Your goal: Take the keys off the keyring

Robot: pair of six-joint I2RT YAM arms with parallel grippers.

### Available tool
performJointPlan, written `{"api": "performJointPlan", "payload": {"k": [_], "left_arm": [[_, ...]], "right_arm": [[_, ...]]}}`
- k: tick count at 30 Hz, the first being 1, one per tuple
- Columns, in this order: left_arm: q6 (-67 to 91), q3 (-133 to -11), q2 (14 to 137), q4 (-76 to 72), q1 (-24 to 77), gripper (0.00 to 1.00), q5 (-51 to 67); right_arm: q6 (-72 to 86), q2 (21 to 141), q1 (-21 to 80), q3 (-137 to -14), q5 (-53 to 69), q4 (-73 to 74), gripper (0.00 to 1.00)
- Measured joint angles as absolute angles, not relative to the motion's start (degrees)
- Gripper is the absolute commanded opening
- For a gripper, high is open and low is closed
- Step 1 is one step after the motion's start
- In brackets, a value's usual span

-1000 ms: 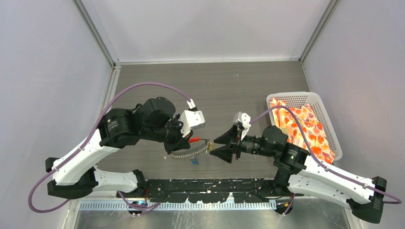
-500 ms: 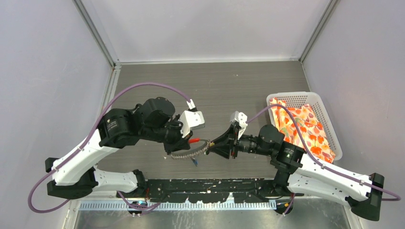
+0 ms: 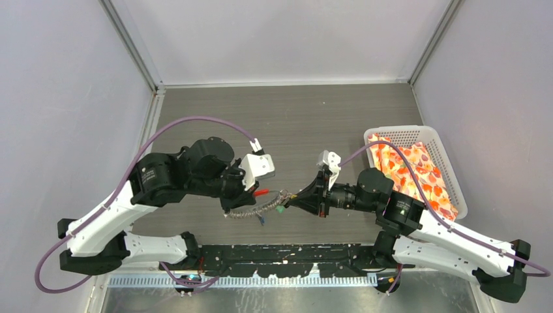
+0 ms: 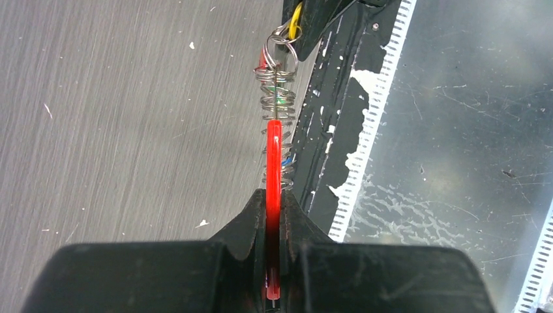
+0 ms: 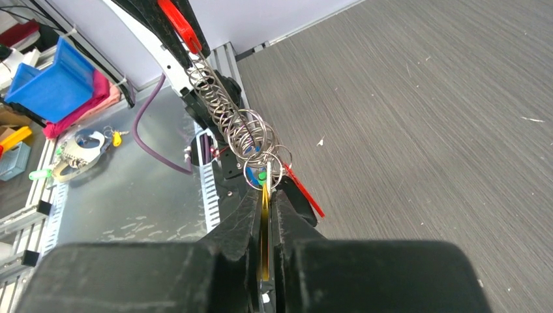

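Observation:
The keyring is a grey coiled loop hanging above the table between both grippers. My left gripper is shut on its short red section; the coil stretches away from the jaws in the left wrist view. My right gripper is shut on a yellow key tag at the coil's other end. A green tag, a blue tag and a red tag hang by the right jaws. A green tag and a blue tag dangle under the coil.
A white basket with an orange patterned cloth stands at the right. The black rail with the arm bases runs along the near edge. A blue bin and other keyrings lie beyond the table edge.
My right gripper has moved left to the keyring's end and gone from open to shut on the yellow tag. My left arm has shifted slightly, still holding the red section.

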State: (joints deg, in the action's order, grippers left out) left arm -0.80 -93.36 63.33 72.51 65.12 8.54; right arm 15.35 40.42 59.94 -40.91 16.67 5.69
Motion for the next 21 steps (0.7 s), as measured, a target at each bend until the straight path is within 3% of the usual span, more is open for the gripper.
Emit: {"api": "performJointPlan", "payload": {"k": [10,21], "left_arm": [[-0.73,-87.13,60.97,68.31,65.12,0.0,7.22],[5.69,-65.56,50.74,46.15,65.12,0.01,5.61]], "right_arm": [[15.14,41.32,60.01,-44.64,14.59,12.84,0.01],[13.34,45.74,60.75,-51.51,3.03,21.8,0.01]]}}
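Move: The keyring's right end, where the yellow key's small ring hangs, lies about 2 cm left of the right hand and level with it; the right fingers already pinch the yellow key. From there the green key hangs some 3 cm left, 2 cm back and 3 cm lower, the blue key 7 cm left, 4 cm back and 6 cm lower. From the left hand, already on the red handle, the yellow key lies about 8 cm right, 2 cm ahead and 4 cm below. The yellow key, still pinched in the right fingers, is carried forward about 3.5 cm and a little right, while that hand turns clockwise and dips its fingertips, each about 10 degrees. Meanwhile the left hand keeps its pinch on the red handle and lowers the keyring some 5 cm, shifting right and slightly forward and tilting its fingers nearer level. ##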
